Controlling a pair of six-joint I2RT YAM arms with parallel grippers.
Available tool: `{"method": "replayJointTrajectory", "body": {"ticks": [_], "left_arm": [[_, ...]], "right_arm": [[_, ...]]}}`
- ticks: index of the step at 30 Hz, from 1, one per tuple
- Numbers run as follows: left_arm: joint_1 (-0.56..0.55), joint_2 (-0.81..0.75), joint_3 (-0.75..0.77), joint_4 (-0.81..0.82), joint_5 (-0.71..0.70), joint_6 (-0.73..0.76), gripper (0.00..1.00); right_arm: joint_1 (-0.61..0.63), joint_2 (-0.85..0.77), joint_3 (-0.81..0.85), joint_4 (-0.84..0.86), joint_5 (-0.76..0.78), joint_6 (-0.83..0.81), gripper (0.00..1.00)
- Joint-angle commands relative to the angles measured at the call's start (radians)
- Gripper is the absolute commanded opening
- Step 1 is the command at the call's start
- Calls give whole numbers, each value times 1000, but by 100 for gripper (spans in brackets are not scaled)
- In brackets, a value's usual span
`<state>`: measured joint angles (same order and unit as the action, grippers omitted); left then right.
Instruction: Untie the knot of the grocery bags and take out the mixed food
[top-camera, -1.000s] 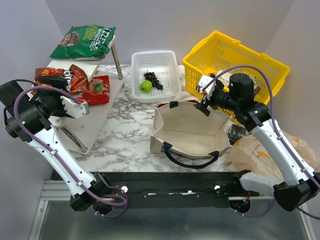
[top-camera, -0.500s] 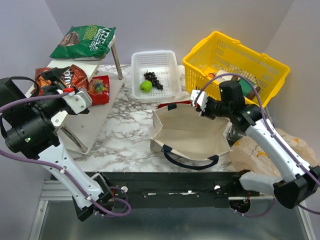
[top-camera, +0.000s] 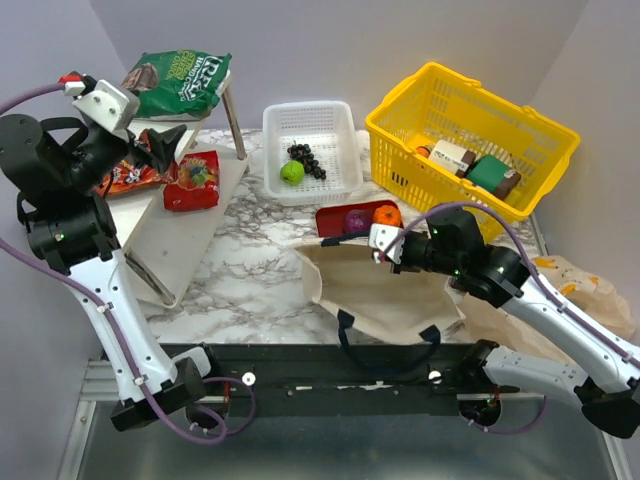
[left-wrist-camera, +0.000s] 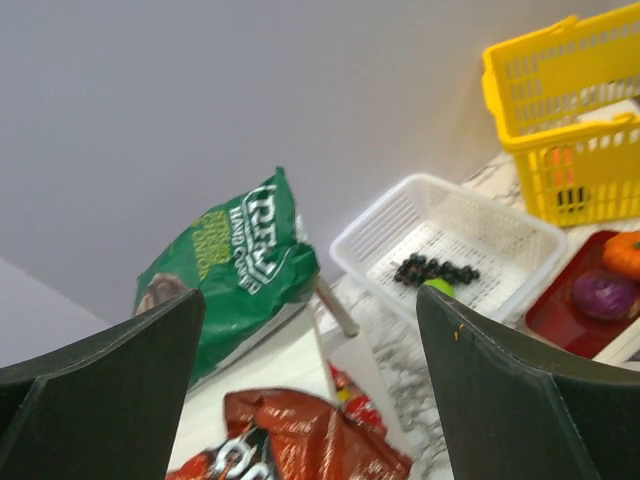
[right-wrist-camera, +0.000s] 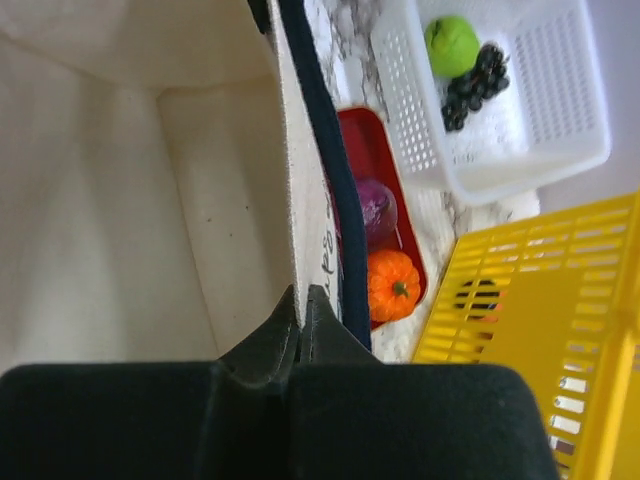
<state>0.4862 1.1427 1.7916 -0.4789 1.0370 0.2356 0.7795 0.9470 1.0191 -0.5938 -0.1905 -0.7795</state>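
My right gripper (top-camera: 383, 247) is shut on the far rim of the beige canvas tote (top-camera: 380, 290). In the right wrist view its jaws (right-wrist-camera: 303, 297) pinch that rim beside the navy handle (right-wrist-camera: 318, 150). A purple onion (top-camera: 354, 219) and a small orange (top-camera: 387, 214) pumpkin lie on a red tray (top-camera: 335, 220) just beyond the tote. The peach-cream plastic bag (top-camera: 560, 290) lies at the right; its knot cannot be made out. My left gripper (top-camera: 160, 145) hangs open above the red snack packets (top-camera: 190, 180), nothing between its fingers (left-wrist-camera: 520, 390). The green snack bag (top-camera: 170, 80) rests on a small shelf.
A white basket (top-camera: 335, 125) at the back holds dark grapes (top-camera: 305, 160) and a green apple (top-camera: 291, 172). The yellow basket (top-camera: 400, 120) at the back right holds boxes (top-camera: 470, 165). A white shelf board (top-camera: 205, 230) slopes down at the left.
My right gripper has shut on the tote's rim and dragged the tote toward the near edge, uncovering the red tray. My left arm has lifted up and back, still open.
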Motion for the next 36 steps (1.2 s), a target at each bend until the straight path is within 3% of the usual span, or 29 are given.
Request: {"method": "replayJointTrajectory", "body": {"ticks": [1,6,12,13,14,15,16,18,21,23,24,26,28,36], "left_arm": [[-145,-29,-35,243,-143,-162,98],[-389,8,-34,210,-284,-87,98],[-573,66,3,195,-391,-29,98],[-602,71,0,198,-406,-28,98],[-612,72,-9,198,-411,-27,98],[-621,71,-12,200,-413,-27,98],[-630,72,-20,201,-420,-25,98],[-655,65,-46,207,-439,-27,98],[-679,55,-77,218,-465,-41,98],[-689,49,-99,214,-465,-42,98],[-696,51,-104,206,-468,-32,98],[-702,74,-88,151,-469,7,98],[-706,91,-80,122,-491,10,98],[-750,189,2,-13,-485,71,98]], "right_arm": [[-3,58,123,29,65,190,0],[-29,202,278,-75,72,340,0],[-244,386,403,-58,62,480,1],[-270,401,410,-58,62,480,4],[-276,415,417,-63,43,476,12],[-279,415,418,-67,33,455,39],[-279,411,418,-72,23,451,56],[-281,376,423,-66,3,470,76],[-278,326,449,-57,-6,500,86],[-279,259,461,-25,-4,529,87],[-279,227,448,15,9,578,99],[-279,136,377,124,93,629,99],[-279,112,387,115,134,663,99],[-279,268,558,-296,456,654,99]]}}
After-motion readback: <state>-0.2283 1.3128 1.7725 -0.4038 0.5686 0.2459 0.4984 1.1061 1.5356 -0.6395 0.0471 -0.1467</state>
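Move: The tote bag's far rim is already pinched in the right fingers, the bag's middle a few centimetres back from them and some 12 cm lower. The pumpkin on the red tray is straight ahead about 19 cm; the white basket is 34 cm ahead and 15 left, the yellow basket 32 ahead and 19 right, all roughly 20 cm below. For the left hand, the tote bag lies about 36 cm right, 10 back and far below, and the white basket 21 right and 27 ahead. The tote bag's far rim is carried about 12 cm forward towards the red tray by the right hand, arching slightly; the fingers open and let go, then the hand rises some 16 cm, backing off a little and easing right, turning roughly 40 degrees clockwise and rolling its left side up. Meanwhile the left hand, fingers still wide open, sweeps about 15 cm right and somewhat forward, away from the shelf towards the white basket. ##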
